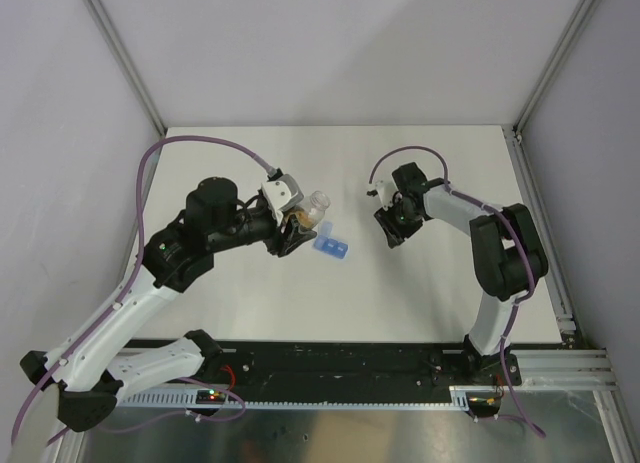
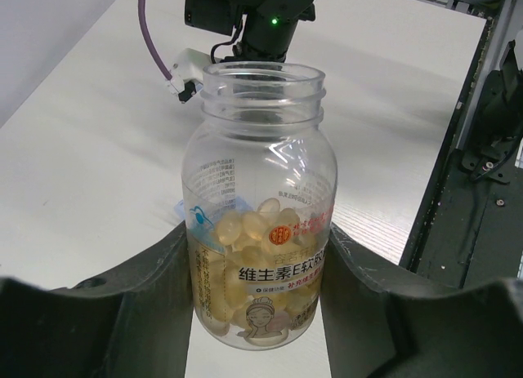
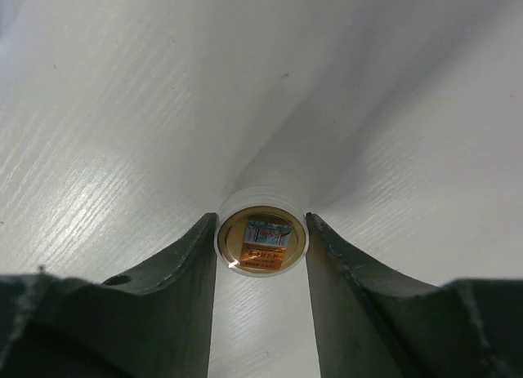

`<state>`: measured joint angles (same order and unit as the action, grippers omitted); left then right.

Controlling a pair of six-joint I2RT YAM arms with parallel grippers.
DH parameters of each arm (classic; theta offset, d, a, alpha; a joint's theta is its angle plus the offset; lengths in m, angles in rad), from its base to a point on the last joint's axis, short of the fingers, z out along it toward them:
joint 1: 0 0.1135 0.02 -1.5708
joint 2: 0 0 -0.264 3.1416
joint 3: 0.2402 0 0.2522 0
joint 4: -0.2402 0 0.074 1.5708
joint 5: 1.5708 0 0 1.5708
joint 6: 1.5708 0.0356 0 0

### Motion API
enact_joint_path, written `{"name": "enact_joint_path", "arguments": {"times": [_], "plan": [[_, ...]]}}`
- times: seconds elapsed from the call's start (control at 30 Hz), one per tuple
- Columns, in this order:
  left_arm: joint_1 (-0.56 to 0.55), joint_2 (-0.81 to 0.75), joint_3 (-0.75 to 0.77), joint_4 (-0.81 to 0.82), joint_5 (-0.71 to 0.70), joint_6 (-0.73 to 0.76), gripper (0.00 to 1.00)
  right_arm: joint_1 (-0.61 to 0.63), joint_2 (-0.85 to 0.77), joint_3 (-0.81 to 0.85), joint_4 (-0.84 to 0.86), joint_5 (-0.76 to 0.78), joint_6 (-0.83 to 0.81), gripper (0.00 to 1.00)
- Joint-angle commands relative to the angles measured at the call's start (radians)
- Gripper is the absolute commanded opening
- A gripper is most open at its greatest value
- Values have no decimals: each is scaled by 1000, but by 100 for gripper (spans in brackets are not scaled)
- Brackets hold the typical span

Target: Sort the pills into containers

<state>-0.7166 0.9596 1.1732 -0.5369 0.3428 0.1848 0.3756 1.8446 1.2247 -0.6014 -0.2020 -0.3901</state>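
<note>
My left gripper (image 1: 293, 229) (image 2: 257, 241) is shut on a clear, uncapped bottle (image 1: 314, 207) (image 2: 260, 190), held tilted above the table. Pale yellow pills (image 2: 249, 231) fill its lower part. The containers, square compartments of a small light-blue pill box (image 1: 332, 248), lie on the table just right of and below the bottle's mouth. A corner of the pill box (image 2: 189, 216) shows behind the bottle in the left wrist view. Further right, my right gripper (image 1: 391, 229) (image 3: 261, 228) is shut on the bottle's round cap (image 3: 261, 242), held by its white rim.
The white table (image 1: 250, 303) is closed in by pale walls with metal posts. An aluminium rail (image 1: 545, 233) runs along its right edge. The right arm (image 2: 245, 19) stands straight behind the bottle in the left wrist view.
</note>
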Motion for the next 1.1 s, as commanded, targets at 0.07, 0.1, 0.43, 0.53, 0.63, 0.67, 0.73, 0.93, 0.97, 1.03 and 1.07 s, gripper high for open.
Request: {"name": "enact_joint_path", "arguments": {"times": [0.07, 0.1, 0.43, 0.53, 0.63, 0.67, 0.73, 0.93, 0.97, 1.03, 1.07], "plan": [[7, -13, -4, 37, -10, 17, 0, -3, 22, -7, 29, 23, 23, 40], [8, -13, -4, 37, -11, 17, 0, -4, 23, -9, 30, 25, 25, 42], [7, -18, -6, 35, -15, 18, 0, -3, 25, -25, 36, 38, 36, 57], [7, -19, -8, 36, -18, 18, 0, -3, 23, -26, 37, 41, 39, 59], [8, -20, -13, 36, -21, 20, 0, -3, 18, -27, 36, 46, 40, 61], [8, -21, -14, 37, -23, 23, 0, -3, 15, -27, 36, 46, 40, 61], [7, -24, -18, 36, -29, 25, 0, -3, -2, -26, 38, 49, 39, 61], [8, -26, -28, 36, -63, 50, 0, -2, -112, -17, 30, 53, 26, 64], [8, -26, -32, 36, -72, 55, 0, -1, -131, -11, 23, 56, 25, 65], [8, -23, -37, 36, -93, 65, 0, 3, -176, 5, 12, 60, 25, 72], [8, -20, -39, 36, -102, 70, 0, 5, -201, 15, 6, 63, 24, 76]]}}
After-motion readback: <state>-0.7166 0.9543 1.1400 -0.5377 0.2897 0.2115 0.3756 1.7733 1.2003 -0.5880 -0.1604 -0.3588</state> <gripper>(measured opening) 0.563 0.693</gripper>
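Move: The right hand already holds the bottle cap between its fingertips, pointing steeply down; the bare table spot it is taken to is straight below, about 2 cm under the hand point. The blue pill box lies roughly 16 cm to the left and 2 cm back of this hand, at table level; the open pill bottle is about 19 cm left, 14 back and 30 higher. From the left hand, which grips that bottle, the cap's spot is some 14 cm ahead, 20 right and 31 below. The right hand eases down barely 1 cm to set the cap on the table beside the pill box, holds there while its fingers open and let go of the cap, then starts rising about 2.5 cm straight up, fingers still widening. Meanwhile the left hand waits with its steady grip on the open pill bottle and only towards the end begins to sink, by about 1.5 cm. ##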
